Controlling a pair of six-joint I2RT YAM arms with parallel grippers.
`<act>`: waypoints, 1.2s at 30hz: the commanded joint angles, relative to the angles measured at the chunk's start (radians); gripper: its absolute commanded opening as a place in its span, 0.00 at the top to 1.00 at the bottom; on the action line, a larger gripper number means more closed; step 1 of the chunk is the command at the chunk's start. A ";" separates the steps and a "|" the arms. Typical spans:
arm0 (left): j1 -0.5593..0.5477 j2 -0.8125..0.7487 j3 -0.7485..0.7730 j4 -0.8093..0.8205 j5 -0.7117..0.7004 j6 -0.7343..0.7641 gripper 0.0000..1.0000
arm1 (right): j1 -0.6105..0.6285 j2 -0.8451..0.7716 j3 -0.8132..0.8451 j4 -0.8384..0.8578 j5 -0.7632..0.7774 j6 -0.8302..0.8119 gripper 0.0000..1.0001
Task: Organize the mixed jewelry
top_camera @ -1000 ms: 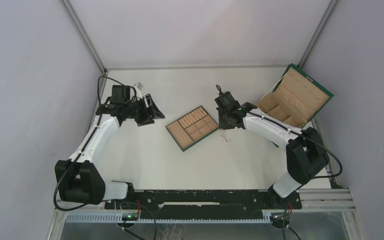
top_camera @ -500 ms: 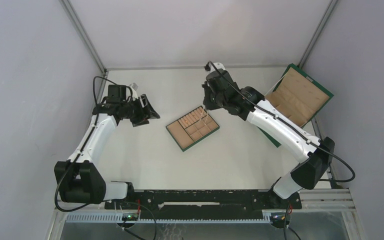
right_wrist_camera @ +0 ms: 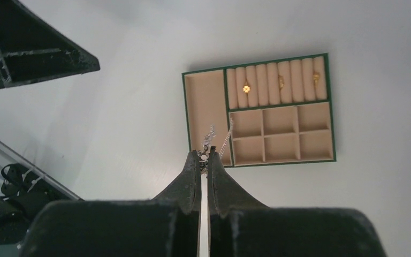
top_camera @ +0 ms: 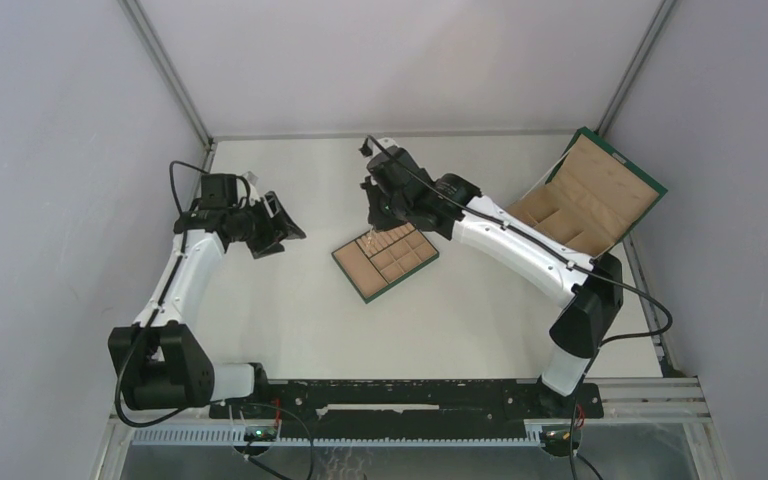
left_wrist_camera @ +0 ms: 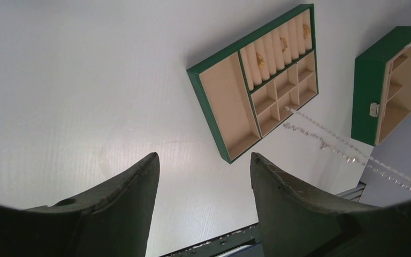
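My right gripper (right_wrist_camera: 204, 155) is shut on a silvery chain (right_wrist_camera: 210, 136), which dangles from its tips over the long left compartment of the tan tray with the green edge (right_wrist_camera: 278, 162). From above, the right gripper (top_camera: 371, 222) hovers at the tray's (top_camera: 350, 272) far-left corner. Three small gold pieces, one being (right_wrist_camera: 246, 87), sit in the tray's ring rolls. My left gripper (left_wrist_camera: 203, 158) is open and empty, off to the left of the tray (left_wrist_camera: 222, 91); it also sees the hanging chain (left_wrist_camera: 342, 148). In the top view the left gripper (top_camera: 282, 228) stays well apart from the tray.
A large green box with tan lining (top_camera: 588, 195) stands open at the back right, also in the left wrist view (left_wrist_camera: 365, 80). White walls and metal posts close in the table on three sides. A dark part of the left arm (right_wrist_camera: 32, 43) shows in the right wrist view.
My right gripper rose from the table right of the tray with the chain and swung left over the tray. My left arm drew back a little to the left.
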 commanded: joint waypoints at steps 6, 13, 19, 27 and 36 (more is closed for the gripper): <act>0.021 -0.031 -0.016 0.024 0.043 -0.017 0.32 | 0.036 0.032 -0.001 0.031 -0.053 -0.001 1.00; 0.021 -0.035 -0.024 0.024 0.050 -0.017 0.32 | 0.042 0.084 -0.021 0.042 -0.079 0.000 1.00; 0.021 -0.043 -0.021 0.020 0.051 -0.014 0.32 | 0.043 0.133 -0.043 0.057 -0.084 -0.011 1.00; 0.021 -0.057 -0.036 0.017 0.042 -0.011 0.32 | 0.044 0.161 -0.043 0.072 -0.096 -0.006 1.00; 0.021 -0.047 -0.019 0.016 0.043 -0.011 0.32 | 0.044 0.098 0.002 0.069 -0.067 -0.019 1.00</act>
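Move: Right hand, holding the necklace: the tray's long empty compartment lies about 22 cm below, some 2 cm to its left and 1 cm back. The ring rolls are about 8 cm ahead and 3 cm to its right, the six small squares roughly 2 cm ahead and 6 cm to its right, both at tray height. From the left hand, that compartment is about 13 cm to the right, level fore and aft, and 14 cm below. Easing left and slightly back at first, the right hand then sinks about 9 cm towards the tray's long compartment, having shifted some 3 cm left in all, and stops well above it. The wrist tips about 10 degrees further down, and the shut fingers keep their pinch on the necklace with its strands hanging below. ##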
